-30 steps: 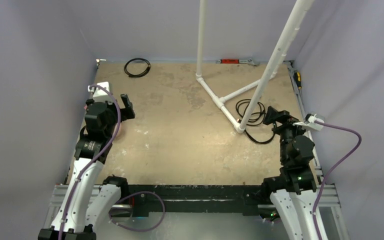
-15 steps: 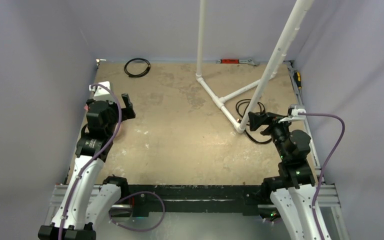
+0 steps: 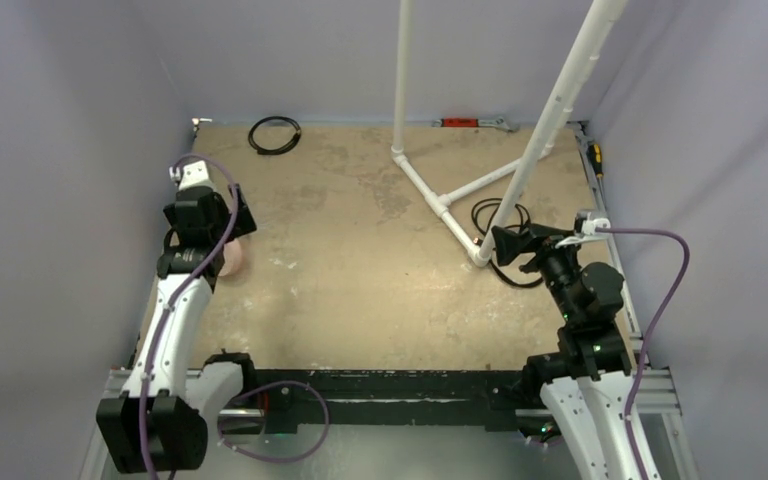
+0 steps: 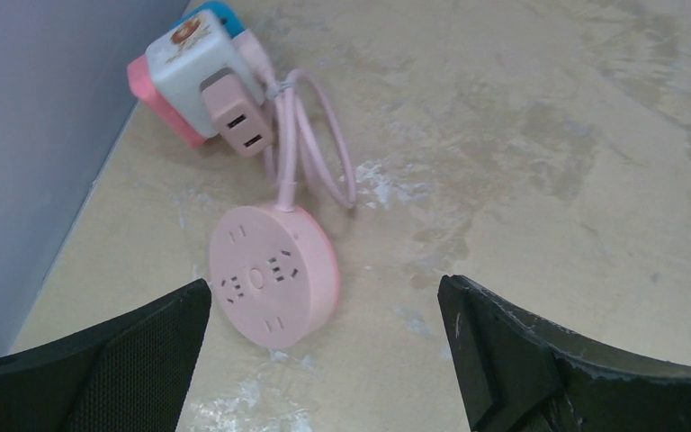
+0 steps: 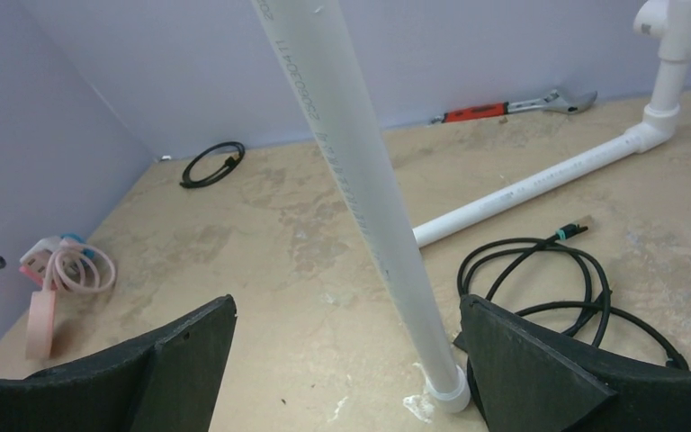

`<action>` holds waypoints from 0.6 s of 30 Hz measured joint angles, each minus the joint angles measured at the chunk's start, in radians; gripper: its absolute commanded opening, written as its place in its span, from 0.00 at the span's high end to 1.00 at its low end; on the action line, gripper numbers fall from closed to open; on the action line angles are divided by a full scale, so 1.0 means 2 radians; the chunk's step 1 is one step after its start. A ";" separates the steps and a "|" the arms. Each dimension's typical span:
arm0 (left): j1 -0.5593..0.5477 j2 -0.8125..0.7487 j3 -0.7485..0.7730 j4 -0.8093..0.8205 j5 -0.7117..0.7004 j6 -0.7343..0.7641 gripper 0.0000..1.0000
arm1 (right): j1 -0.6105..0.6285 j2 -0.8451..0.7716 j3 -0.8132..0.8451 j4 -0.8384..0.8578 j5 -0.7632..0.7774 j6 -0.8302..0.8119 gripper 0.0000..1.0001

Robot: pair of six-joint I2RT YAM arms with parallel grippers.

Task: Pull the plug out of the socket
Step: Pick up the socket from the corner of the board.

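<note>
The socket (image 4: 184,63), a white-grey cube with pink and blue sides, lies by the left wall. The pink plug (image 4: 234,121) sits pushed into its near face, and its thin pink cable (image 4: 319,148) loops down to a round pink disc with holes (image 4: 274,274). My left gripper (image 4: 324,288) hangs open above the table. The disc lies just past its left finger and the socket farther off. From above, the left gripper (image 3: 232,222) covers the socket, and only the disc (image 3: 235,258) shows. My right gripper (image 3: 505,245) is open and far from the socket (image 5: 49,252).
A white pipe frame (image 3: 440,200) stands on the table, and its slanted leg (image 5: 360,180) rises just ahead of my right gripper. A black cable coil (image 3: 500,215) lies at the leg's foot. At the back are a small black coil (image 3: 274,134) and a red-handled wrench (image 3: 470,123).
My left arm has moved lower, and its gripper now tips down over the disc. My right gripper turned left toward the foot of the pipe leg.
</note>
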 measured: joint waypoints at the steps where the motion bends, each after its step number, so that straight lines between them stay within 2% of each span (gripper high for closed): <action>1: 0.013 0.015 0.000 0.000 0.006 -0.002 0.00 | 0.000 -0.002 0.000 0.001 0.000 0.000 0.01; 6: 0.060 0.096 0.002 0.004 0.022 -0.010 0.01 | 0.000 -0.006 0.000 0.003 0.003 -0.002 0.01; 10: 0.062 0.160 0.012 0.002 0.023 -0.010 0.01 | 0.000 -0.009 0.000 0.003 0.003 -0.002 0.01; 18: 0.062 0.206 0.023 -0.002 0.018 -0.008 0.06 | 0.000 -0.017 0.000 0.004 0.003 -0.002 0.01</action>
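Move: The round pink socket, standing on its rim, lies about 3 cm ahead of the left hand, 4 cm to its left and 15 cm below. The pink cord's loop lies some 8 cm beyond the socket, and the plug cube roughly 12 cm farther out and 10 cm to the left of it, by the wall. From the right hand the socket is far off, about 70 cm to the left, 10 cm ahead and 23 cm below. The left hand sinks about 11 cm towards the round pink socket with its fingers kept wide open, slipping some 3 cm to the left early in the descent and edging slightly forward, then going almost straight down and slowing. Meanwhile the wrist tips the fingers some 20 degrees farther downward, bringing the two pads closer over the socket with no touch to be seen yet. ##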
